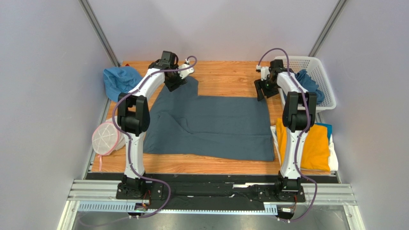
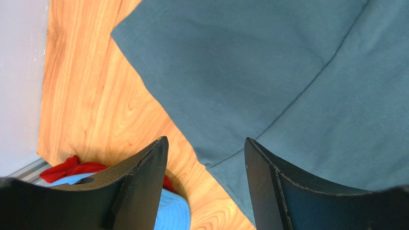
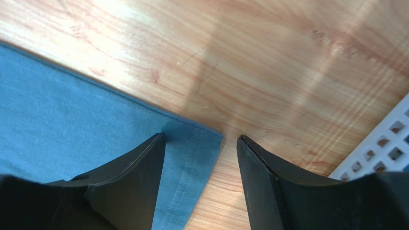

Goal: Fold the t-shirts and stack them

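A dark slate-blue t-shirt [image 1: 211, 125] lies spread flat across the middle of the wooden table. My left gripper [image 1: 174, 82] hovers over its far left part, at the sleeve. In the left wrist view that gripper [image 2: 205, 140] is open, with the shirt's [image 2: 269, 72] sleeve seam and edge below the gap. My right gripper [image 1: 261, 92] hangs over the shirt's far right corner. It [image 3: 200, 136] is open too, and the stitched hem corner [image 3: 192, 158] lies flat on the wood between its fingers. A mustard-yellow t-shirt [image 1: 314, 143] lies folded at the right on white and bright blue cloth.
A bright blue hat [image 1: 120, 79] lies at the far left, seen with a red patch [image 2: 72, 167] in the left wrist view. A round white mesh pouch [image 1: 108, 138] sits at the left edge. A white basket [image 1: 320, 72] holding blue cloth stands far right, its wall [image 3: 384, 148] close to my right gripper.
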Robot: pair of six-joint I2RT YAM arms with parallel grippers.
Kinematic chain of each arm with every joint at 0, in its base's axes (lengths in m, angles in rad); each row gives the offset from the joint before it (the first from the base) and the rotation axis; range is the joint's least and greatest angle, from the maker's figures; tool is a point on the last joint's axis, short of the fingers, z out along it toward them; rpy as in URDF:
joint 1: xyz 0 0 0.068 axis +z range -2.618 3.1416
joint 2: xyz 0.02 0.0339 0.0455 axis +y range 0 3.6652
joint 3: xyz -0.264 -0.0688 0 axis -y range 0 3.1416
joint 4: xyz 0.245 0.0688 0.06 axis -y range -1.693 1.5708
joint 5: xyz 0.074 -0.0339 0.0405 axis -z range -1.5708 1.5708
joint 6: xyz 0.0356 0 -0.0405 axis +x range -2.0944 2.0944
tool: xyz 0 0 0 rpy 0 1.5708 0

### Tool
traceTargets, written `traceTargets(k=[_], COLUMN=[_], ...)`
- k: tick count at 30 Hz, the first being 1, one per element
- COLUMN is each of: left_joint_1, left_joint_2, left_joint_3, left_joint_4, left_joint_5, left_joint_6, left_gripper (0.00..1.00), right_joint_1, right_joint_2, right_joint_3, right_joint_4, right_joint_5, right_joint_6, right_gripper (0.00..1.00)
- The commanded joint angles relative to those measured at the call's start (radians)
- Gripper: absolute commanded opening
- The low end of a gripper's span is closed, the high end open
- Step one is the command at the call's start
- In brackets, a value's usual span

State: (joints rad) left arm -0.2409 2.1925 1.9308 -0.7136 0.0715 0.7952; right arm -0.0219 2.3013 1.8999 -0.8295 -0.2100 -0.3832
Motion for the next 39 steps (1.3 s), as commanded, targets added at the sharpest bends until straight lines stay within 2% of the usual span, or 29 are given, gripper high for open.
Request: traceTargets(k=[1, 5, 8, 9, 12, 17, 20, 28, 31, 32, 35, 39], left_joint_1=[0.000, 0.003, 0.005, 0.006, 0.012, 0.034, 0.048, 0.049, 0.049, 0.049, 0.048, 0.038], left_joint_2=[0.026, 0.070, 0.113, 0.127, 0.194, 0.323, 0.357, 0.355, 0.366, 0.371, 0.392, 0.426], left_joint_3=[0.080, 0.143, 0.197, 0.230, 0.318, 0.529, 0.580, 0.550, 0.548, 0.548, 0.566, 0.611], left_joint_4=[0.003, -0.017, -0.024, -0.027, -0.044, -0.112, -0.104, 0.003, 0.037, 0.046, 0.063, 0.051], left_joint_5=[-0.015, 0.001, 0.010, 0.016, 0.034, 0.134, 0.215, 0.389, 0.406, 0.406, 0.404, 0.386], left_joint_6=[0.029, 0.027, 0.029, 0.027, 0.024, -0.051, -0.117, -0.241, -0.278, -0.284, -0.298, -0.283], left_gripper=[0.69, 0.69, 0.69, 0.69, 0.67, 0.66, 0.66, 0.68, 0.79, 0.86, 0.94, 0.96], right_joint_1=[0.017, 0.050, 0.051, 0.051, 0.054, 0.059, 0.062, 0.092, 0.103, 0.108, 0.112, 0.114], right_joint_2=[0.001, -0.003, 0.004, 0.007, 0.004, -0.020, -0.034, -0.086, -0.092, -0.092, -0.092, -0.098], right_joint_3=[-0.073, -0.088, -0.082, -0.081, -0.081, -0.111, -0.124, -0.171, -0.183, -0.183, -0.186, -0.190], right_joint_4=[-0.045, -0.043, -0.046, -0.049, -0.051, -0.056, -0.063, -0.066, -0.062, -0.060, -0.062, -0.063], right_joint_5=[-0.019, -0.020, -0.020, -0.020, -0.006, -0.006, -0.015, -0.023, -0.019, -0.019, -0.011, -0.009], right_joint_6=[-0.002, 0.000, 0.003, 0.003, 0.003, -0.006, -0.008, -0.008, -0.005, -0.005, -0.003, -0.003], right_gripper=[0.58, 0.50, 0.33, 0.19, 0.00, 0.00, 0.00, 0.00, 0.00, 0.00, 0.00, 0.00])
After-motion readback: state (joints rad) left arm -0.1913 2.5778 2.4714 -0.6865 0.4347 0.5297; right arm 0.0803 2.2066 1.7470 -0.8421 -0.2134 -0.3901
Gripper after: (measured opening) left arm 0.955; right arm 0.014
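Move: The t-shirt's far right corner lies just under my right fingertips, within about 1 cm back and left; the basket is about 21 cm right and 7 cm ahead, the yellow folded stack some 29 cm back and 18 cm right. From my left hand the sleeve hem is some 11 cm ahead, 6 cm right and 8 cm below, the blue cap about 32 cm left and 6 cm ahead. My right hand slides a little left and back, skimming low, shuts on the shirt's corner and pinches it, then drags it another 4 cm or so back and left along the table. Meanwhile my left hand reaches about 8 cm forward, then some 5 cm right to above the sleeve hem, tilting about 25 degrees until its fingers point more to the right, and opens wide. ##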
